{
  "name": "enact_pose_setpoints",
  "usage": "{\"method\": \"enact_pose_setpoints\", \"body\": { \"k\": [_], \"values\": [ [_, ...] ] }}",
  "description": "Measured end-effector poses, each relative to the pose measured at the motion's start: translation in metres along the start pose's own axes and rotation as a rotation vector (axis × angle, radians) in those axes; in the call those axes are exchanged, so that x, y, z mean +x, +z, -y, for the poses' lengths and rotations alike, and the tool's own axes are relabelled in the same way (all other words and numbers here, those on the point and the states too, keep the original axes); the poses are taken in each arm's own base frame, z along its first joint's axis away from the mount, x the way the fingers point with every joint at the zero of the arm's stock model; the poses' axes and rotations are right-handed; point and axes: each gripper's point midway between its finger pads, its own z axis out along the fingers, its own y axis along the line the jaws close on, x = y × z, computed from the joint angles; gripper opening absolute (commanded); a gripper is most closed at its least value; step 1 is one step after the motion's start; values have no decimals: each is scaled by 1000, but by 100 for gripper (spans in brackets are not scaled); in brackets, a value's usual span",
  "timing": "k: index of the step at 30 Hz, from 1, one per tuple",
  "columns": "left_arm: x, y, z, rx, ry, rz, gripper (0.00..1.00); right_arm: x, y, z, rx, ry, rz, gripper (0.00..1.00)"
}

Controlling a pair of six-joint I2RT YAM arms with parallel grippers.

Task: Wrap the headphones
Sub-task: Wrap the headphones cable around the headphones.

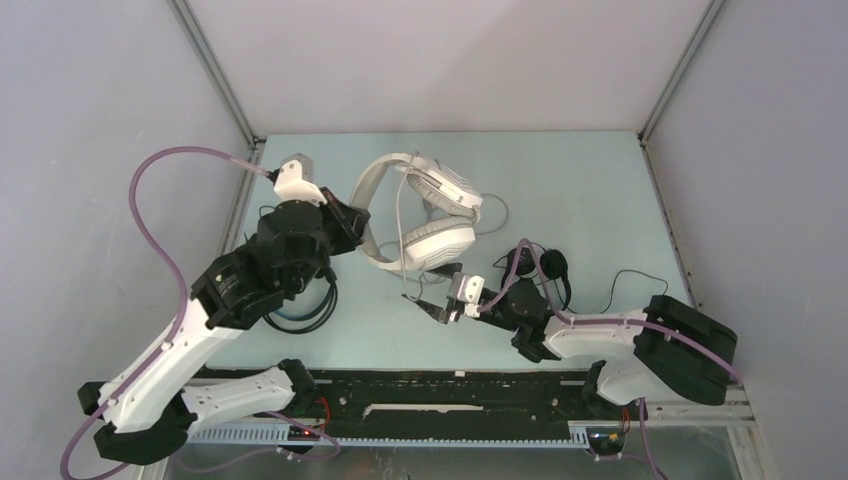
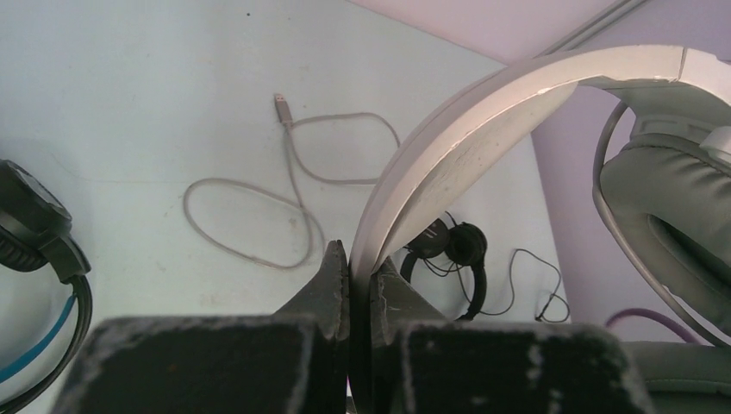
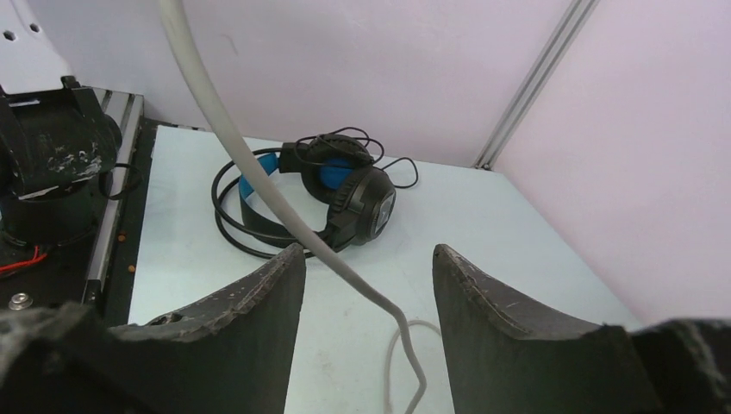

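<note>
The white-grey headphones (image 1: 425,215) hang in the air above mid-table, ear cups together. My left gripper (image 1: 358,232) is shut on their headband (image 2: 483,112), which runs up and out from between the pads in the left wrist view. The grey cable (image 3: 259,172) hangs down between the fingers of my right gripper (image 3: 371,259), which is open and not pinching it. More of the cable (image 2: 259,203) lies in loops on the table. The black headphones with blue lining (image 3: 345,194) sit under my left arm (image 1: 300,300). The slim black headphones (image 1: 545,270) lie beside my right wrist.
Grey enclosure walls and metal corner posts (image 1: 225,90) close in the table on three sides. A black rail (image 1: 450,390) with the arm bases runs along the near edge. The slim set's thin cord (image 1: 625,285) trails to the right.
</note>
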Motion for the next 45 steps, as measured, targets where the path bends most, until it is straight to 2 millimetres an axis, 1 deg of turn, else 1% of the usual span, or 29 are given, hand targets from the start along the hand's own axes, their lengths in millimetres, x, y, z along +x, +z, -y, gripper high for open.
{"method": "enact_pose_setpoints", "body": {
  "k": [6,9,12,17,18,20,23,32,37,40,42,45],
  "values": [
    [-6,-9,6,38,-34,0,0,16,6,-5,-23,12,13,57],
    [-6,-13,7,52,-46,-4,0,30,7,-9,-37,25,-3,57],
    [-7,-15,8,62,-56,-5,0,43,7,-12,-42,41,-23,53],
    [-6,-18,10,79,-60,-13,0,58,7,-13,-38,76,-46,36],
    [-6,-19,10,83,-61,-15,0,60,7,-13,-37,82,-50,30],
    [-5,-20,12,96,-62,-25,0,64,7,-11,-30,98,-53,14],
    [-4,-24,15,118,-68,-36,0,70,6,-8,-16,120,-63,1],
    [-10,-33,14,143,-67,-22,0,69,5,5,40,167,-53,0],
    [-9,-38,21,188,-35,-40,0,72,-1,8,68,186,-66,0],
    [-9,-44,26,234,12,-55,0,65,-5,12,90,191,-54,0],
    [-6,-48,31,272,52,-74,0,57,-8,19,111,196,-39,0],
    [3,-53,37,337,132,-114,0,44,-14,35,149,218,-16,0]
  ]
}}
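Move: The slack strand of white cable that the open right fingers will shut on hangs right at their tips, about 2 cm to the left, 1 cm ahead and some 4 cm below. The headphones' nearer ear cup is about 6 cm ahead, 2 cm right and 7 cm above; the farther cup some 12 cm ahead, 3 cm right, 9 cm above. From the left hand, holding the headband, that strand is roughly 7 cm back, 5 cm right, 16 cm below. The right fingers close and pinch the white cable after the hand sinks about 6 cm, easing a little left and forward; keeping the pinch, it then goes on forward, back to the right and up some 3 cm, under the headphones. Meanwhile the left hand keeps its grip on the headband, draws back about 5 cm while rising, and turns clockwise some 20 degrees, mostly at the end. ##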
